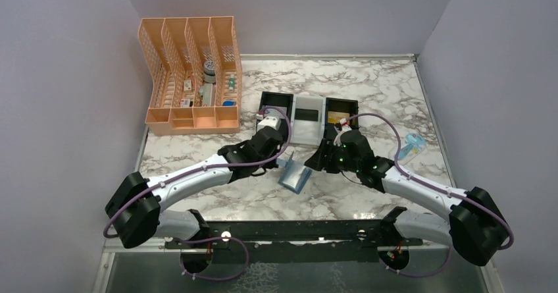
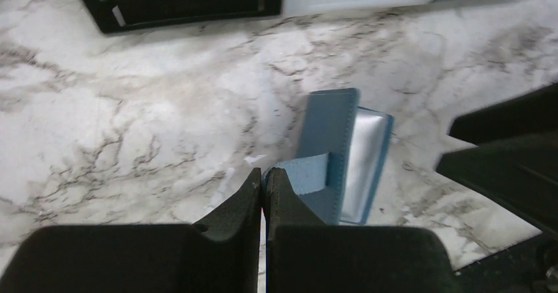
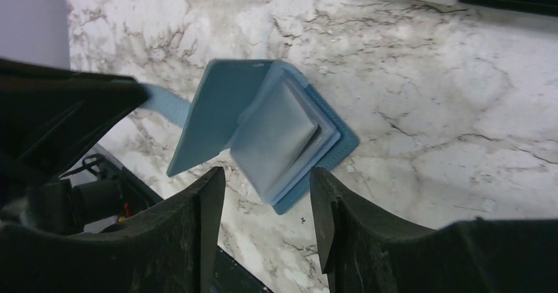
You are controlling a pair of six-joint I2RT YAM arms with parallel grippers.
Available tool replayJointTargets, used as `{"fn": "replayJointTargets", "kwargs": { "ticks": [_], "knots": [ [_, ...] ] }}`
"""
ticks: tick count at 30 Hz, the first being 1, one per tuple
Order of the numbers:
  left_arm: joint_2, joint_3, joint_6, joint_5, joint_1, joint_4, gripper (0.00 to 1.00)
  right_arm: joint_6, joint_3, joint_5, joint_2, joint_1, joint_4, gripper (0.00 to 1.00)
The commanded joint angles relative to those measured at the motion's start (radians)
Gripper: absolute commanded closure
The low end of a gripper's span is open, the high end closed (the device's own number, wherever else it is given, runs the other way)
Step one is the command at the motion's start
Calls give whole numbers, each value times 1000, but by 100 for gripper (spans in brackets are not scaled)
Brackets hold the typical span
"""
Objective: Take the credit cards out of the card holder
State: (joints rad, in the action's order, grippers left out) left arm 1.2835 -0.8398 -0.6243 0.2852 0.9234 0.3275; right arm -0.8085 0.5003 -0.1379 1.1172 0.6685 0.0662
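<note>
The teal-blue card holder (image 1: 294, 174) lies opened on the marble between my two arms. My left gripper (image 2: 264, 174) is shut on its strap (image 2: 306, 174), holding the cover (image 3: 220, 105) lifted. No credit card can be seen in the clear plastic inner pockets. My right gripper (image 3: 266, 174) hovers open just short of the card holder's near corner, with nothing between its fingers. A gold card (image 1: 337, 116) lies in the tray's right compartment and a dark card (image 1: 306, 115) in its middle one.
The black-and-white three-compartment tray (image 1: 293, 102) stands just behind the card holder. An orange mesh organizer (image 1: 191, 76) with small items fills the back left. A small light blue object (image 1: 411, 147) lies at the right. Grey walls enclose the table.
</note>
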Motion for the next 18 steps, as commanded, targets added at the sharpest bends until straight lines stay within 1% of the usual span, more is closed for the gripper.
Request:
{"fn": "replayJointTargets", "kwargs": {
  "ticks": [1,3,8,14,18],
  "knots": [
    [25,80,-103,38,-82,33,100,-10,9,-136,47,7,-78,50],
    [29,109,-124,31,-103,31,100,-8,19,-165,76,7,-74,50],
    [27,170,-155,-23,-106,4,100,1,39,-240,137,7,-98,50],
    [35,217,-99,-133,-104,-57,100,59,69,-368,206,7,-162,53],
    [28,247,-95,-167,-87,-95,100,90,121,-363,270,6,-120,53]
  ]
}}
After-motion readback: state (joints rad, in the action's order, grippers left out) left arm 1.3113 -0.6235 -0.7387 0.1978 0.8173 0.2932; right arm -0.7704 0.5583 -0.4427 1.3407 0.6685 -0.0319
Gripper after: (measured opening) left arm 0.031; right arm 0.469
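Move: My left hand, already pinching the strap of the half-raised cover, has the card holder's pocket side about 5 cm to its right, 3 cm back and 9 cm below. Ahead of that hand by some 18 cm stand the black bin, nearly straight out, and the white bin, 10 cm to the right. From my right hand the card holder is roughly 6 cm left, about level fore and aft, 6 cm below; the white bin is 19 cm ahead, 2 cm left. Keeping the strap pinched, I bring my left hand down about 8 cm while swinging it some 5 cm left, then draw it slightly back, folding the cover away from the pocket; the wrist tips down and turns a little counter-clockwise. My right hand, still half open, comes left and back, dipping slightly, about 5 cm in all towards the card pocket, turning some 15 degrees counter-clockwise. ##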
